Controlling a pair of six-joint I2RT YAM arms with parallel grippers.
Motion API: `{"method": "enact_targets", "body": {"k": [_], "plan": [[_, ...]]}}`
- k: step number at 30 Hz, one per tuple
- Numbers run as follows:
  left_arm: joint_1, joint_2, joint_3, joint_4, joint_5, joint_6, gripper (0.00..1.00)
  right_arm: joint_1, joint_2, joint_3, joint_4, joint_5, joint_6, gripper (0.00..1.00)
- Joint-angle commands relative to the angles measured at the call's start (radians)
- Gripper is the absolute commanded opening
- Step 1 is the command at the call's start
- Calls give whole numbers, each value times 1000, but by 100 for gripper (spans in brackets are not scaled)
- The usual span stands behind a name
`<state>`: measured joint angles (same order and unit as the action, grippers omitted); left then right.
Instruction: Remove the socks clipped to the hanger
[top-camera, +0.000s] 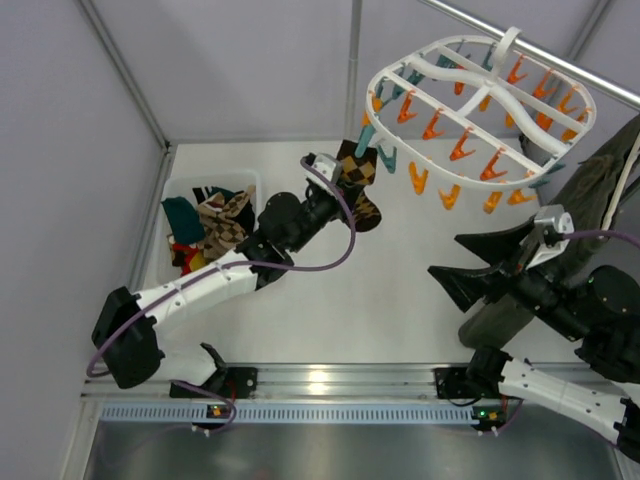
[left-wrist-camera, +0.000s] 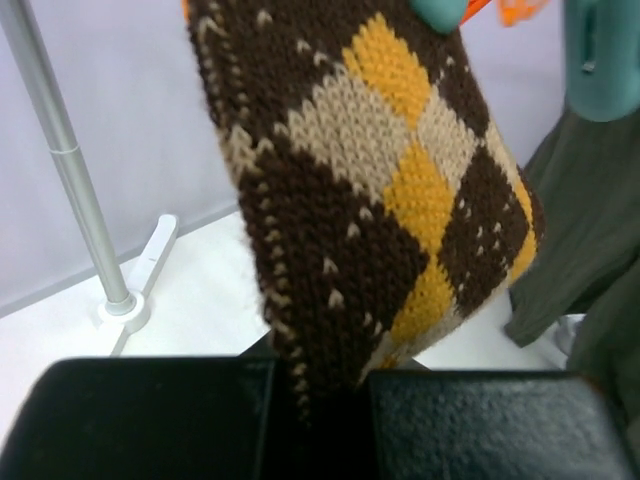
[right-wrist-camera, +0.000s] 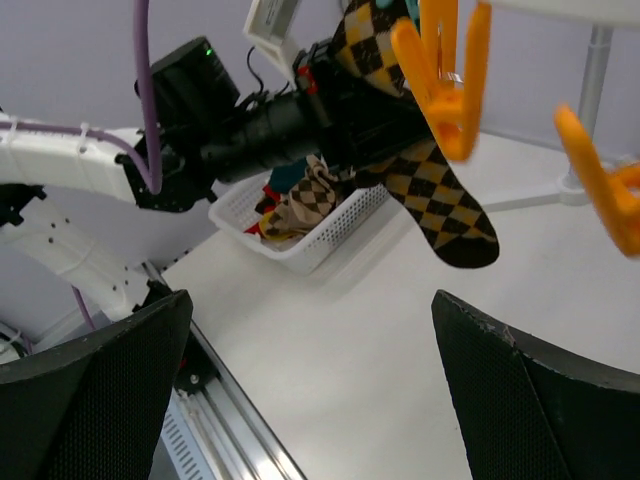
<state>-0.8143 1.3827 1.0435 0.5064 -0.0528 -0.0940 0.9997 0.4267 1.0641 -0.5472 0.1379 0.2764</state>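
Note:
The white oval hanger (top-camera: 480, 90) hangs at the upper right with orange and teal clips. A brown-and-yellow argyle sock (top-camera: 358, 168) hangs from a teal clip (left-wrist-camera: 440, 12) at the hanger's left edge. My left gripper (top-camera: 340, 192) is shut on the sock's lower part; in the left wrist view the sock (left-wrist-camera: 380, 190) runs down between the two black fingers of that gripper (left-wrist-camera: 320, 400). The right wrist view shows the sock (right-wrist-camera: 435, 205) beyond an orange clip (right-wrist-camera: 445, 80). My right gripper (top-camera: 447, 257) is open and empty, right of the sock, below the hanger; it also shows in the right wrist view (right-wrist-camera: 310, 400).
A white basket (top-camera: 250, 182) at the left holds several socks, also in the right wrist view (right-wrist-camera: 330, 235). A dark green garment (top-camera: 590, 190) hangs at the right, by my right arm. A metal rail (top-camera: 540, 55) carries the hanger. A stand pole (left-wrist-camera: 70, 170) rises at the back.

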Motion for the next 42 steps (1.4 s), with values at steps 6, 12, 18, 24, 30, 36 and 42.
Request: {"method": "enact_targets", "body": {"k": [6,12,18,24,30,36,42], "plan": [[-235,-33,-13,52,-240,85,0,14,87,210,-37,67,26,99],[-443,111,123,50,-456,284,0,13,173,371,-201,239,50,100],[-606,330,330,52,-682,486,0,11,297,574,-479,471,99,93],[-674,554,548,55,-855,752,0,11,421,727,-702,549,122,89],[-684,709,711,55,-933,898,0,11,521,829,-856,672,158,82],[-684,720,724,54,-929,912,0,11,583,864,-948,744,178,75],[-681,736,736,53,-923,928,0,11,618,847,-948,736,168,69]]}}
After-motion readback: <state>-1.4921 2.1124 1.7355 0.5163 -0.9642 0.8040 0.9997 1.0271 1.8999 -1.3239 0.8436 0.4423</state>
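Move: The left gripper holds the argyle sock. The open right gripper it goes to is about 17 cm to its right, 12 cm back and 6 cm higher. From the right gripper, the teal clip on the sock is roughly 18 cm ahead, 14 cm left and 5 cm up. At clip height, the neighbouring teal clip is some 15 cm ahead and 10 cm left of that gripper, and an orange clip 12 cm ahead and 6 cm left. Keep the left gripper shut on the sock and draw it back about 12 cm and right about 20 cm, sinking slightly, to swing the hanger's clip to the right gripper. Meanwhile raise the right gripper some 8 cm, carry it right and forward while sinking about half that, turn it roughly 40 degrees clockwise, and narrow its fingers partway towards the teal clip. ##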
